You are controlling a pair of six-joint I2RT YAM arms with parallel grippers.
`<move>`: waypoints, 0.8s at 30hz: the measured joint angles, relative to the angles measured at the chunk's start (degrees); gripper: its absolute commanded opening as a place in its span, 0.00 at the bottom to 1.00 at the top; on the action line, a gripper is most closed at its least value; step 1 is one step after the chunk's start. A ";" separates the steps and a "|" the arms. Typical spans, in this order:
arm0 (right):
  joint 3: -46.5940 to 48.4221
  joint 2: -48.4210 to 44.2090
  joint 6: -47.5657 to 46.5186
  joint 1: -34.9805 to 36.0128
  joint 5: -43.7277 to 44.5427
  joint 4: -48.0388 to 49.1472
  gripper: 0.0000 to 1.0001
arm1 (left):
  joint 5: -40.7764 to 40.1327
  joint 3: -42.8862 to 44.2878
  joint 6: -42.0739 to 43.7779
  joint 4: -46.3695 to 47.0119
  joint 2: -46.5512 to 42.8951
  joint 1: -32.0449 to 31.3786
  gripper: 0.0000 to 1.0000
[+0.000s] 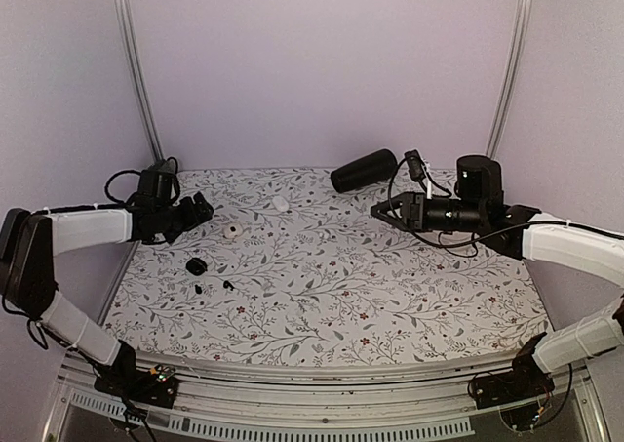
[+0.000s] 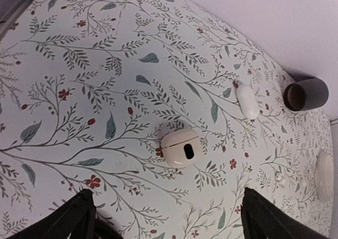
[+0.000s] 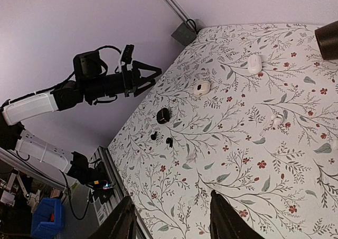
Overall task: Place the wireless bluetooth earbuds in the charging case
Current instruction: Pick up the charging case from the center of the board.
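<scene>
Two tiny black earbuds (image 1: 199,289) (image 1: 227,284) lie on the floral table near its left side, also visible in the right wrist view as earbuds (image 3: 153,136) (image 3: 169,142). Just behind them sits a small round black charging case (image 1: 196,265) (image 3: 163,115). My left gripper (image 1: 204,208) (image 2: 177,223) hovers open behind the case, to the left of a white case, with nothing between its fingers. My right gripper (image 1: 375,211) (image 3: 171,223) is raised on the far right, pointing left. Its jaws stand apart and empty, far from the earbuds.
A closed white earbud case (image 1: 233,230) (image 2: 181,148) lies ahead of the left gripper, and a white oval object (image 1: 281,204) (image 2: 247,102) lies farther back. A black cylinder (image 1: 364,171) (image 2: 305,94) lies at the back. A small white bud (image 3: 275,118) rests mid-table.
</scene>
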 measured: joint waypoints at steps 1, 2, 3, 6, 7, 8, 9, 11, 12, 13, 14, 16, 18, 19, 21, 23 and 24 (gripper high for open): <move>-0.15 -0.07 0.00 0.00 -0.02 0.02 0.49 | -1.86 -1.46 -0.09 -0.59 -1.46 -0.63 0.96; -0.24 -0.07 0.00 0.00 -0.02 -0.02 0.49 | -3.63 -3.06 -0.35 -1.20 -2.84 -1.40 0.96; -0.35 -0.02 0.00 -0.02 -0.02 0.00 0.49 | -5.03 -4.17 -0.79 -1.95 -3.80 -1.99 0.96; -0.46 0.22 0.00 0.00 -0.24 0.22 0.49 | -10.08 -6.43 -3.85 -5.92 -5.90 -4.09 0.96; -0.46 0.39 0.00 0.00 -0.42 0.37 0.49 | -11.89 -6.43 -5.11 -7.26 -5.99 -4.76 0.96; -0.46 0.57 0.00 0.00 -0.50 0.50 0.49 | -13.84 -6.32 -6.62 -8.59 -5.95 -5.53 0.96; -0.48 0.66 0.00 -0.02 -0.61 0.57 0.49 | -15.39 -6.08 -8.24 -10.08 -5.79 -6.32 0.96; -0.63 0.72 0.00 -0.02 -0.94 0.94 0.50 | -19.10 -4.83 -12.55 -13.73 -4.74 -8.52 0.96; -0.70 0.72 0.00 -0.02 -1.09 1.09 0.50 | -20.61 -3.89 -14.78 -15.72 -3.76 -9.64 0.96; -0.81 0.72 0.00 -0.02 -1.14 1.29 0.50 | -21.92 -2.60 -17.44 -18.10 -2.51 -10.49 0.96; -0.98 0.72 0.00 -0.02 -1.20 1.46 0.51 | -23.17 -1.09 -19.89 -20.48 -0.92 -11.19 0.96; -1.44 0.72 0.02 -0.02 -1.33 1.75 0.51 | -25.55 1.90 -23.93 -24.61 2.45 -12.26 0.96; -1.81 0.72 0.02 0.00 -1.38 1.79 0.51 | -27.82 4.96 -28.30 -28.52 6.08 -13.33 0.96; -1.95 0.72 0.02 -0.02 -1.40 1.86 0.51 | -28.37 5.77 -29.83 -29.73 7.13 -13.70 0.96; -2.03 0.72 0.00 -0.02 -1.55 1.97 0.51 | -29.35 6.93 -32.94 -31.89 8.98 -14.36 0.96; -2.03 0.72 0.02 -0.02 -1.70 2.16 0.51 | -29.83 7.80 -35.26 -33.66 10.56 -14.53 0.96; -2.03 0.72 0.00 -0.02 -1.90 2.27 0.51 | -30.12 8.44 -36.13 -34.42 11.50 -14.53 0.96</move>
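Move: The black charging case lies about 8 cm back from the left hand, 3 cm to its left and 11 cm below. The white case sits some 4 cm ahead, 5 cm to the right and 11 cm down. The two black earbuds lie nearer the base, about 12 cm below: one 15 cm back and 1 cm left, the other 14 cm back and 8 cm right. From the right hand, the black case is roughly 54 cm left, 5 cm ahead and 24 cm below. Back and down, the left hand leaves the white case behind and heads for the black charging case, drawing back quickly at first, then mostly sinking, about 8 cm each way. The wrist swings some 30 degrees counter-clockwise and tips the fingers more steeply down; they stay wide open, ending just above the black case without visible contact. ##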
